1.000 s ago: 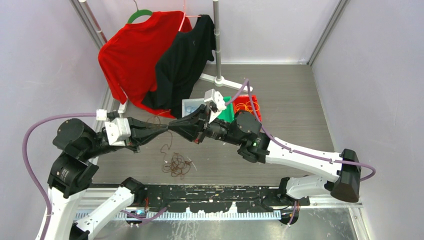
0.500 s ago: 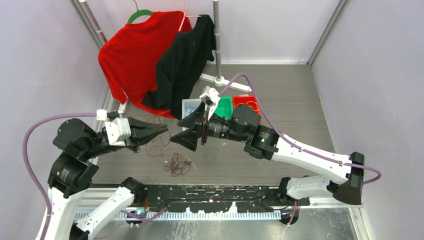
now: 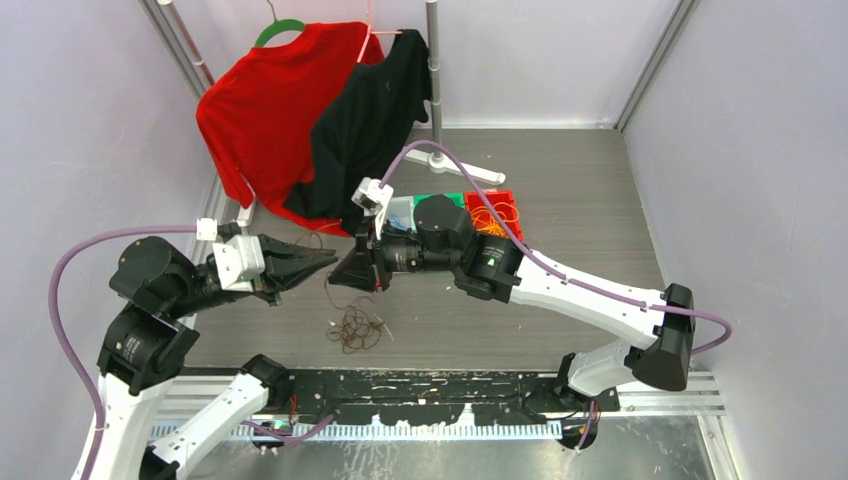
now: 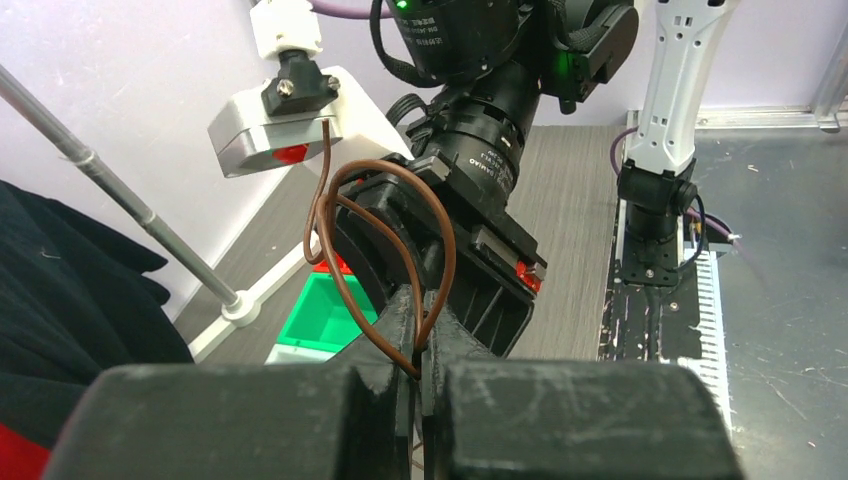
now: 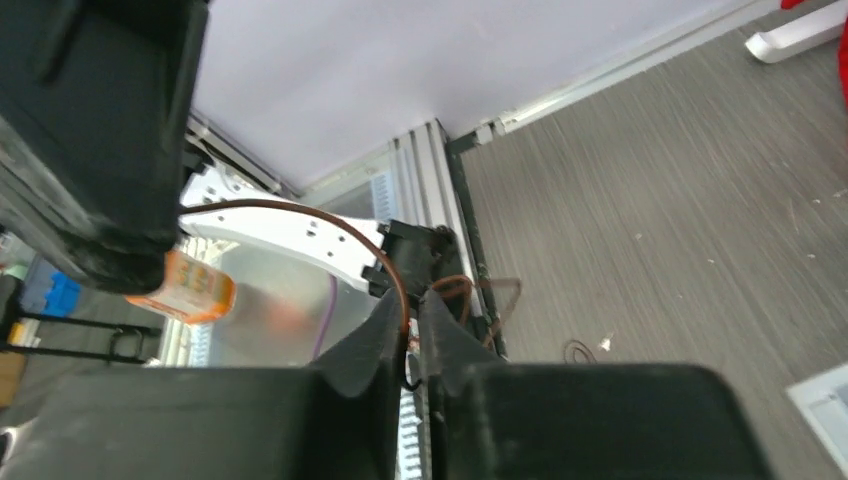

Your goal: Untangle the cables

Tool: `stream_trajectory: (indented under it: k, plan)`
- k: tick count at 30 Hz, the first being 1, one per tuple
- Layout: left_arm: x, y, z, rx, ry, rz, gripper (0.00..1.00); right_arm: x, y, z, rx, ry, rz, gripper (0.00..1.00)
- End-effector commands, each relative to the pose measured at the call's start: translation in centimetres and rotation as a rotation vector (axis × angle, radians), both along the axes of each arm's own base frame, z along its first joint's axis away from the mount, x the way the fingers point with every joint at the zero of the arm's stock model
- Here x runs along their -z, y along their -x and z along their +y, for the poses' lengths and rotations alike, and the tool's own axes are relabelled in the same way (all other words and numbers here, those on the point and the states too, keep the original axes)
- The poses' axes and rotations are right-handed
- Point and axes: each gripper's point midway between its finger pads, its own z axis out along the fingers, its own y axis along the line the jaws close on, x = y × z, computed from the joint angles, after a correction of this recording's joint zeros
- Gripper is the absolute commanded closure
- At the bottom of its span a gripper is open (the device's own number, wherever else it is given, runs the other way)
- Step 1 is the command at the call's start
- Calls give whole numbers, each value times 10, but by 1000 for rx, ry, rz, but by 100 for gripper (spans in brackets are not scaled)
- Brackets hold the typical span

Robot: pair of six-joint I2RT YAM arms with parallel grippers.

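Note:
My left gripper point(image 3: 328, 260) point(image 4: 420, 300) is shut on a thin brown cable point(image 4: 390, 225) that loops up from its tips. A strand of that cable point(image 3: 327, 290) hangs toward the floor. My right gripper point(image 3: 345, 272) point(image 5: 412, 300) faces it tip to tip. Its jaws stand a narrow slit apart, and the brown cable point(image 5: 400, 270) runs through the gap along one finger. A dark tangle of cables point(image 3: 352, 328) lies on the floor below both grippers. Orange cables sit in the red tray point(image 3: 495, 215).
A red shirt point(image 3: 260, 110) and a black shirt point(image 3: 365, 120) hang on a rack behind the grippers, with its stand base point(image 3: 437, 160) on the floor. A green tray point(image 3: 437, 197) point(image 4: 320, 315) and a clear bin point(image 3: 400, 210) stand beside the red tray.
The right gripper let go, opened wide, moved left toward the left gripper and narrowed around the brown cable. The left gripper has kept its grip and barely moved.

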Motion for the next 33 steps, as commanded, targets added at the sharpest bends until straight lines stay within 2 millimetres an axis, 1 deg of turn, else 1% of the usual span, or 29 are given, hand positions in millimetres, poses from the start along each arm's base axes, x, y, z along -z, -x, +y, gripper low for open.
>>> stream_trajectory:
  k: [1,2,3,4,6,7,8,9,10,11,12,13,15,17,23,26,30,33]
  plan:
    - [-6,2,3,-8,12,-47,100,-30,-11,-16,40,-46,-23,95]
    - [-3,2,3,-9,6,-48,100,-32,-19,-22,66,-51,-17,98]
    - [1,2,4,-12,-3,-47,97,-33,-29,-30,97,-57,-13,99]
    - [8,2,5,-12,-21,-49,93,-34,-41,-39,130,-60,-9,99]
    - [32,3,7,-3,-95,-66,82,-30,-66,-58,205,-52,-6,99]
    - [49,2,10,-3,-150,-72,74,-27,-79,-67,245,-39,-9,99]
    - [72,1,14,-2,-229,-78,67,-19,-94,-79,298,-8,-10,99]
    - [93,0,18,1,-299,-71,59,-13,-104,-86,332,23,-22,99]
    - [111,0,23,8,-369,-79,46,-6,-113,-94,368,57,-36,99]
    - [125,-1,29,10,-429,-81,36,2,-124,-101,408,95,-49,99]
    - [137,-2,33,7,-478,-87,28,9,-134,-109,450,133,-64,99]
    - [146,-5,37,-1,-518,-88,24,18,-144,-115,486,173,-79,99]
    - [152,-10,43,-36,-552,-94,22,34,-163,-129,558,249,-103,99]
    - [152,-13,47,-57,-563,-108,20,49,-182,-142,624,306,-113,99]
    - [149,-11,51,-75,-568,-126,17,85,-225,-161,712,374,-101,99]
    - [147,-9,53,-81,-567,-137,17,106,-240,-165,725,425,-94,99]
    - [146,-7,56,-85,-572,-161,16,133,-254,-171,741,481,-69,99]
    - [145,-6,57,-88,-571,-166,16,147,-263,-179,779,510,-65,99]
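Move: Brown cable is pinched in the left fingertips, with the right fingertips part-open around it. From the right hand, the green bin lies about 28 cm ahead, 18 cm to the right and 32 cm below; the white bin is equally far ahead but only 6 cm right. The loose brown pile lies almost directly under the right hand, some 35 cm down. From the left hand, that pile is about 42 cm below and 2 cm right; the green bin is 29 cm ahead, 18 cm right. The brown cable is handed over: the right fingers close on it, then the left fingers open wide and let go, that hand sinking some 16 cm and easing about 5 cm left as its wrist rolls. The right hand carries the cable level forward and right towards the green bin, about 30 cm in all, sinking 15 cm later while swinging clockwise and tipping its fingers down. ##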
